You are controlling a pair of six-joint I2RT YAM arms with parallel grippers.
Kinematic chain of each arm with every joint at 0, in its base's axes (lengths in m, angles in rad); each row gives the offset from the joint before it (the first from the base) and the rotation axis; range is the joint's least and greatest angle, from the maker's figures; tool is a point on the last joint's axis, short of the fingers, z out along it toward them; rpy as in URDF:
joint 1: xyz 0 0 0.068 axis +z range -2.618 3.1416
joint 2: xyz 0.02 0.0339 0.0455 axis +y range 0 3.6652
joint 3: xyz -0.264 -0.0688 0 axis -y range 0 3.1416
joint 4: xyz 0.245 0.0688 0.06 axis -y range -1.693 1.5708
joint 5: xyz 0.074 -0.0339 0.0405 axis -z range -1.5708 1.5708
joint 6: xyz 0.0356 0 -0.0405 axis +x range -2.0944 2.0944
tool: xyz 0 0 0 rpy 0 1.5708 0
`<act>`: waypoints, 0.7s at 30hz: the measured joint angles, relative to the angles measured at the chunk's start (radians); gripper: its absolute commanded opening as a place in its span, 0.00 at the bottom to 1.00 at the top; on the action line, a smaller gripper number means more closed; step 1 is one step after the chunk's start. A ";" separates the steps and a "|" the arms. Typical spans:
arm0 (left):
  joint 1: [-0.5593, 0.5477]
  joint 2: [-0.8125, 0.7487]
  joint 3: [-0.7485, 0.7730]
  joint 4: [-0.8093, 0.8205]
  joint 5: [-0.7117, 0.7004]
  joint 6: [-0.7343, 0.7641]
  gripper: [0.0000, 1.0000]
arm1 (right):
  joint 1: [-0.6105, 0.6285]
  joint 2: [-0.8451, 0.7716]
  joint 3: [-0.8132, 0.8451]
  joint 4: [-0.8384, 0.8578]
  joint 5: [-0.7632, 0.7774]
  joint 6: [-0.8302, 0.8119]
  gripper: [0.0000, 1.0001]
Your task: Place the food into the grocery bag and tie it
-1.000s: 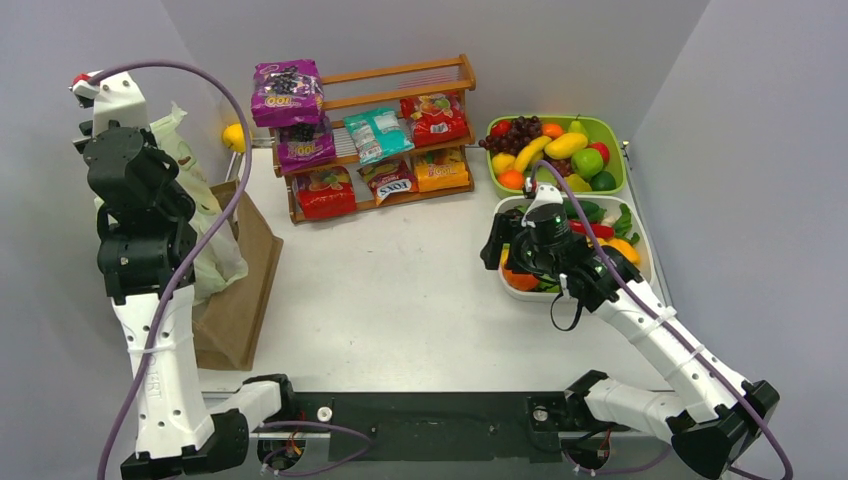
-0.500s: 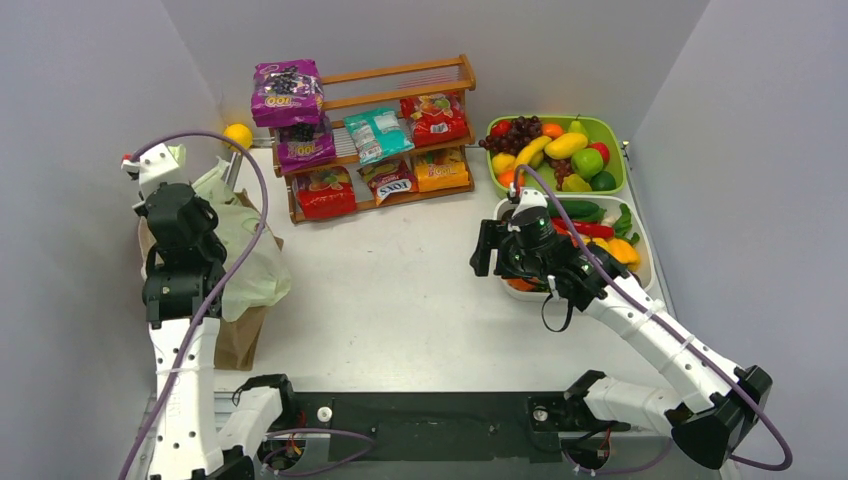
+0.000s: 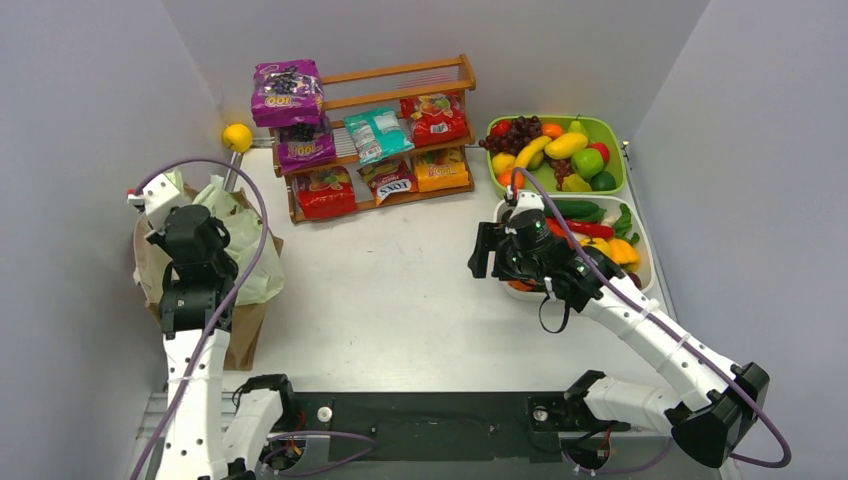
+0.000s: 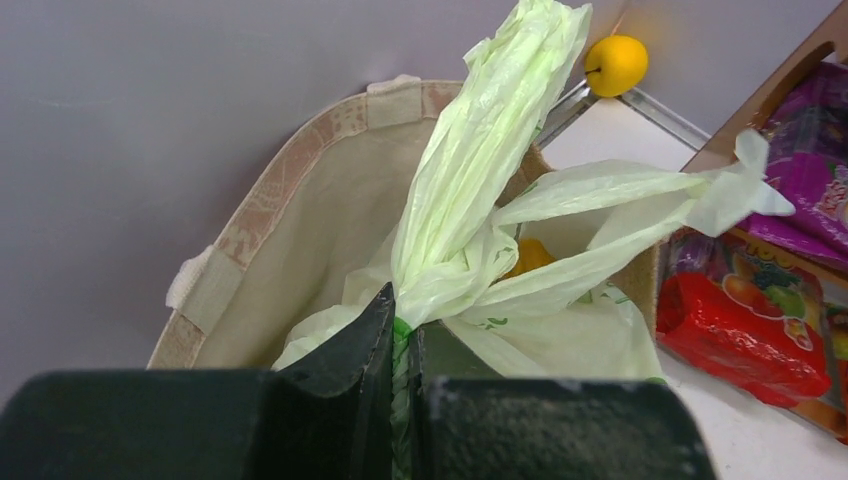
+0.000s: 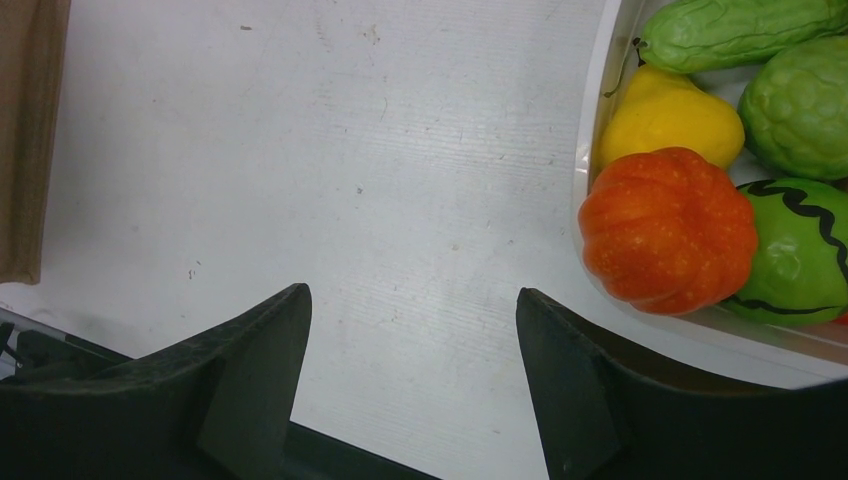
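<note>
The pale green grocery bag [image 3: 240, 235] [image 4: 480, 150] sits in the mouth of a brown bag [image 3: 245, 335] [image 4: 290, 200]. My left gripper [image 3: 192, 218] [image 4: 405, 320] is shut on its twisted handle. Something orange [image 4: 530, 255] shows through the bag's opening. My right gripper [image 3: 490, 255] [image 5: 410, 300] hangs open over bare table, empty, just left of a white tray [image 5: 597, 110]. In that tray lie food toys: an orange pumpkin [image 5: 665, 230], a yellow pear [image 5: 670, 120] and green pieces. Snack packets [image 3: 390, 180] fill a wooden rack.
A green tray [image 3: 618, 135] of toy fruit stands at the back right, behind the white tray [image 3: 648, 262]. A yellow toy fruit sits in the back left corner. Grey walls close in the left, back and right sides.
My left arm has come down from high up, lowering the grocery bag onto the brown bag. My right gripper has barely moved, still open.
</note>
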 measured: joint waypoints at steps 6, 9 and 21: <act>0.016 0.033 -0.071 -0.006 -0.050 -0.062 0.70 | 0.000 0.000 -0.024 0.006 0.000 0.004 0.71; 0.023 0.064 -0.066 -0.030 -0.048 -0.098 0.74 | 0.000 -0.001 -0.036 0.008 0.001 0.004 0.71; 0.000 0.046 0.248 -0.193 0.101 -0.114 0.72 | 0.002 0.008 -0.041 0.025 0.006 0.004 0.71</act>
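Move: The left hand holds the grocery bag by its knotted neck above the brown bag, whose middle is some 20 cm below the fingers and about 5 cm back; the grocery bag's full body hangs about 15 cm below, 4 cm back and 7 cm to the right. The red snack bag on the rack is about 16 cm ahead, 19 cm to the right and 24 cm lower. From the empty right hand, the brown bag lies roughly 50 cm to the left, 3 cm back and 9 cm lower. The left hand, still pinching the neck of the grocery bag just under the knot, sinks about 5 cm down towards the brown bag while its fingers spread wide and let go of the plastic. With the fingers staying open it then turns back and climbs briskly some 10 cm straight off the freed neck, edging about 3 cm to the right on the way and barely tilting. ##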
